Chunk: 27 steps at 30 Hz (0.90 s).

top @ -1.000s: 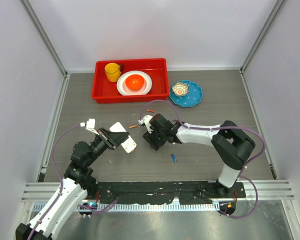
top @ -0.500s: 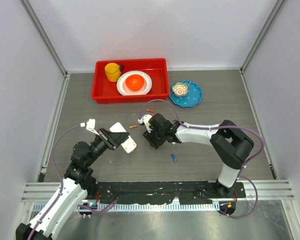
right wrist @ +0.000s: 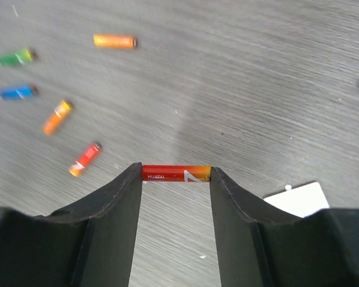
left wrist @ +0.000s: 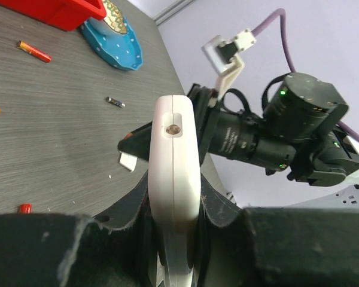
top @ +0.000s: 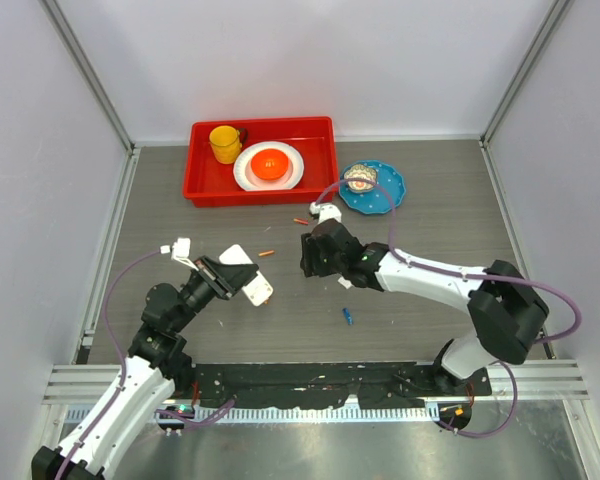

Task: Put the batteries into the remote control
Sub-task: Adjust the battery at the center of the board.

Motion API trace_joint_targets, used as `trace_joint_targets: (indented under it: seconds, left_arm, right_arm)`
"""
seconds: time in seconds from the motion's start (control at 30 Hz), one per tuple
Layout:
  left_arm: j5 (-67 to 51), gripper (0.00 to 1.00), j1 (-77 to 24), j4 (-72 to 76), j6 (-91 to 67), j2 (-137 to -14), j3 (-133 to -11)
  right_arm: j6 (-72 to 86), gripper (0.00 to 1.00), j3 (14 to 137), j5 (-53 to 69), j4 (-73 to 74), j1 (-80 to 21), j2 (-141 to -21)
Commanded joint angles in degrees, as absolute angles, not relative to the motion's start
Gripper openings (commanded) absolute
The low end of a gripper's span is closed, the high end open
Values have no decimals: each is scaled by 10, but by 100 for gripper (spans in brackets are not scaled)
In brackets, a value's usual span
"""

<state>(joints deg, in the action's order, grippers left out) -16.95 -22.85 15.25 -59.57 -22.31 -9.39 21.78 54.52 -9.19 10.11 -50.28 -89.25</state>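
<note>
My left gripper [top: 238, 281] [left wrist: 173, 200] is shut on the white remote control [top: 252, 284] [left wrist: 175, 161], held flat above the table at the left. My right gripper [top: 313, 256] [right wrist: 176, 174] hangs over the table's middle. It is shut on a red-orange battery [right wrist: 176, 173], pinched end to end between the fingertips. Loose batteries lie on the table: an orange one [top: 266, 253], a red one [top: 301, 220] and a blue one [top: 348, 316]. The right wrist view shows an orange [right wrist: 115, 40], a green [right wrist: 16, 57] and a blue battery [right wrist: 18, 92].
A red tray [top: 200, 186] at the back holds a yellow cup [top: 224, 143] and a white plate with an orange bowl [top: 270, 164]. A blue plate [top: 388, 192] lies right of it. A flat white piece [right wrist: 299, 199] lies by the right fingers.
The right arm has swung toward the back right, and its jaws have narrowed onto a battery. The left arm and the remote have not moved.
</note>
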Motion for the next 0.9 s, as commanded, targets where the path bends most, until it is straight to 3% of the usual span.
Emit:
trace_joint_targets:
  seconds: [0.0, 0.27, 0.67, 0.77, 0.8, 0.87]
  left_arm:
    - [-172, 0, -226, 199, -599, -234, -98]
    - [-171, 0, -226, 198, -601, -234, -100]
    - [-172, 1, -225, 179, -592, -229, -104]
    - [-172, 0, -226, 177, -592, -227, -101]
    - [-171, 0, -226, 176, -592, -226, -101]
    - [-171, 0, -226, 176, -592, -225, -100]
  right_arm:
    - [481, 1, 523, -195, 85, -502, -854]
    - [671, 1, 533, -282, 169, -531, -907]
    - [746, 1, 676, -348, 365, -566, -1055]
    - [741, 7, 679, -344, 366, -567, -1063]
    - [738, 16, 681, -342, 368, -567, -1068]
    - [730, 23, 684, -336, 369, -566, -1072]
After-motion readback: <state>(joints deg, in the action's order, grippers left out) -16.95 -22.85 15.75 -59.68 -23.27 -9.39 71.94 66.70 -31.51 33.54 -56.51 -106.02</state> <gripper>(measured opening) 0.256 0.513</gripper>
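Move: The right hand holds the red battery over bare board; the clear spot it goes for lies about 7 cm below, 1 cm back and 2 cm right. The white battery cover is some 10 cm right and 3 cm ahead, the loose red battery roughly 9 cm left and level with the hand, both on the board. From the left hand, still holding the remote, that spot is about 12 cm right, 4 cm ahead and 19 cm below. After a short rise, the right hand lowers the gripped battery about 6 cm towards the board, turning some 45 degrees clockwise. ##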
